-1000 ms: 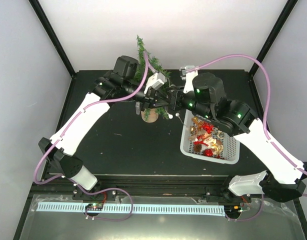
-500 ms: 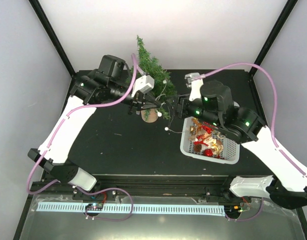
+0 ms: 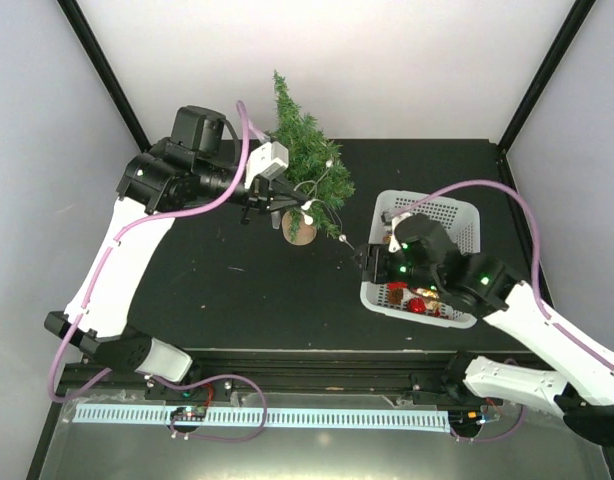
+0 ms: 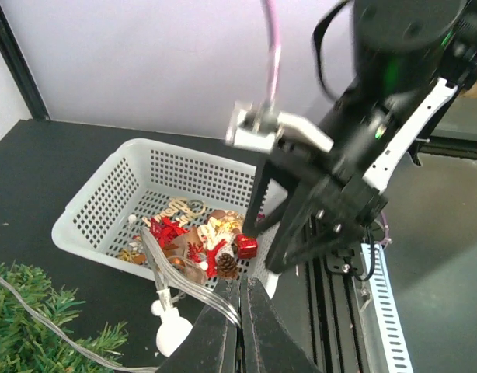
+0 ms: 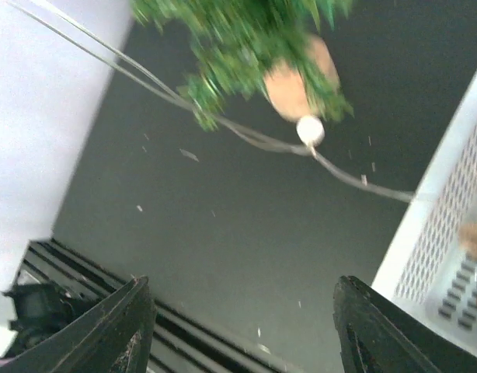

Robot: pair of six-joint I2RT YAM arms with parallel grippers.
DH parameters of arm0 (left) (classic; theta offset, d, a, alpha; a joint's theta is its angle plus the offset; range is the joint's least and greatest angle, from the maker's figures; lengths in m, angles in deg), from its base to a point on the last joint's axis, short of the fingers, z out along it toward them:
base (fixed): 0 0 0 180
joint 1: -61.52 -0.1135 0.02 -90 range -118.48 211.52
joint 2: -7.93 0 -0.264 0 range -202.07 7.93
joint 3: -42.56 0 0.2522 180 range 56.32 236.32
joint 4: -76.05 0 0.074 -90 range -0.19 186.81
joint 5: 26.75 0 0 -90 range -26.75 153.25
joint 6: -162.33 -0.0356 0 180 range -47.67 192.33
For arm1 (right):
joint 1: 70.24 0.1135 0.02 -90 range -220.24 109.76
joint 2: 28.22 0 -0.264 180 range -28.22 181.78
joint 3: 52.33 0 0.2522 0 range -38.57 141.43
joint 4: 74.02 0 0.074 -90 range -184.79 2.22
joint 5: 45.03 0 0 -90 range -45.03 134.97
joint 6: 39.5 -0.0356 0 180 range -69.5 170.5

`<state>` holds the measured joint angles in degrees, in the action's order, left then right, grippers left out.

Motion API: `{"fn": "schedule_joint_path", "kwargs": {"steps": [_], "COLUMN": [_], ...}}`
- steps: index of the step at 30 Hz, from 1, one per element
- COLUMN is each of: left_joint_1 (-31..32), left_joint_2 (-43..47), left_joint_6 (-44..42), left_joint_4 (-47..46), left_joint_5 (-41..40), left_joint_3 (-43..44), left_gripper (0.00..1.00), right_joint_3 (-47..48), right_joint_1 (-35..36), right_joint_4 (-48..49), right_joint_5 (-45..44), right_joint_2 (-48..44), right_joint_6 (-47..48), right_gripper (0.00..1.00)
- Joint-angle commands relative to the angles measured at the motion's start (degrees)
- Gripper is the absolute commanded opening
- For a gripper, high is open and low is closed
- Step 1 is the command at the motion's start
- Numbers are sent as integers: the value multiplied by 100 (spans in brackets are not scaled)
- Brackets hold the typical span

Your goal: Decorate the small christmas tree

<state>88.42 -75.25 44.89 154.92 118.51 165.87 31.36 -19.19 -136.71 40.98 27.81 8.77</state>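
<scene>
The small christmas tree stands at the back of the table in its brown pot. A clear light string with a white bulb hangs across its lower branches. My left gripper is beside the pot, shut on the string's wire. In the left wrist view the wire runs into the shut left gripper, with the bulb just left of it. My right gripper is open and holds nothing, near the basket's left wall. From the right wrist, the right gripper faces bare table, with the tree and bulb above.
A white perforated basket holding several red, gold and brown ornaments sits right of the tree. Its wall and a red bell show in the left wrist view. The right arm looms over its near side. Purple cables arc above both arms.
The right gripper has opened, let go of the string, and pulled back toward the near side by the basket. The left arm has drawn left with the string.
</scene>
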Motion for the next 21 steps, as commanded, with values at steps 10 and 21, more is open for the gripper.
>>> {"fn": "schedule_joint_path", "kwargs": {"steps": [10, 21], "left_joint_1": [-130, -188], "left_joint_2": [232, 227], "left_joint_6": [-97, -92], "left_joint_4": [-6, -37], "left_joint_5": [-73, -94], "left_joint_3": [285, 329], "left_gripper": [2, 2], "right_joint_3": [-105, -92], "right_joint_1": [-31, -26], "right_joint_4": [-1047, -1252], "right_joint_5": [-1034, -1543], "right_joint_2": [477, 1122], "right_joint_6": [132, 784], "right_gripper": [65, 65]}}
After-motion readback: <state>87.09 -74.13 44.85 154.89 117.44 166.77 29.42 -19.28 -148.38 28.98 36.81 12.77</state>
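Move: The light string's loose tail hangs over the basket's left rim and lies on the ornaments, some 10 cm ahead of the open right hand, 10 cm to its right and about 27 cm below. From that hand the ornament pile is about 8 cm ahead and 14 cm right, at similar depth; the Christmas tree's foot is some 21 cm ahead and 11 cm left. From the left hand the tail lies about 8 cm ahead, 19 cm right and 39 cm down. The string's tail in the basket is what the right hand closes in on: it sinks about 8 cm, quickly at first, then also drifts some 4 cm right. Its wrist rolls about 25 degrees so that the fingers point more steeply down, and they stay wide open, touching nothing. The left hand, nearly still, keeps the string pinched beside the tree. ##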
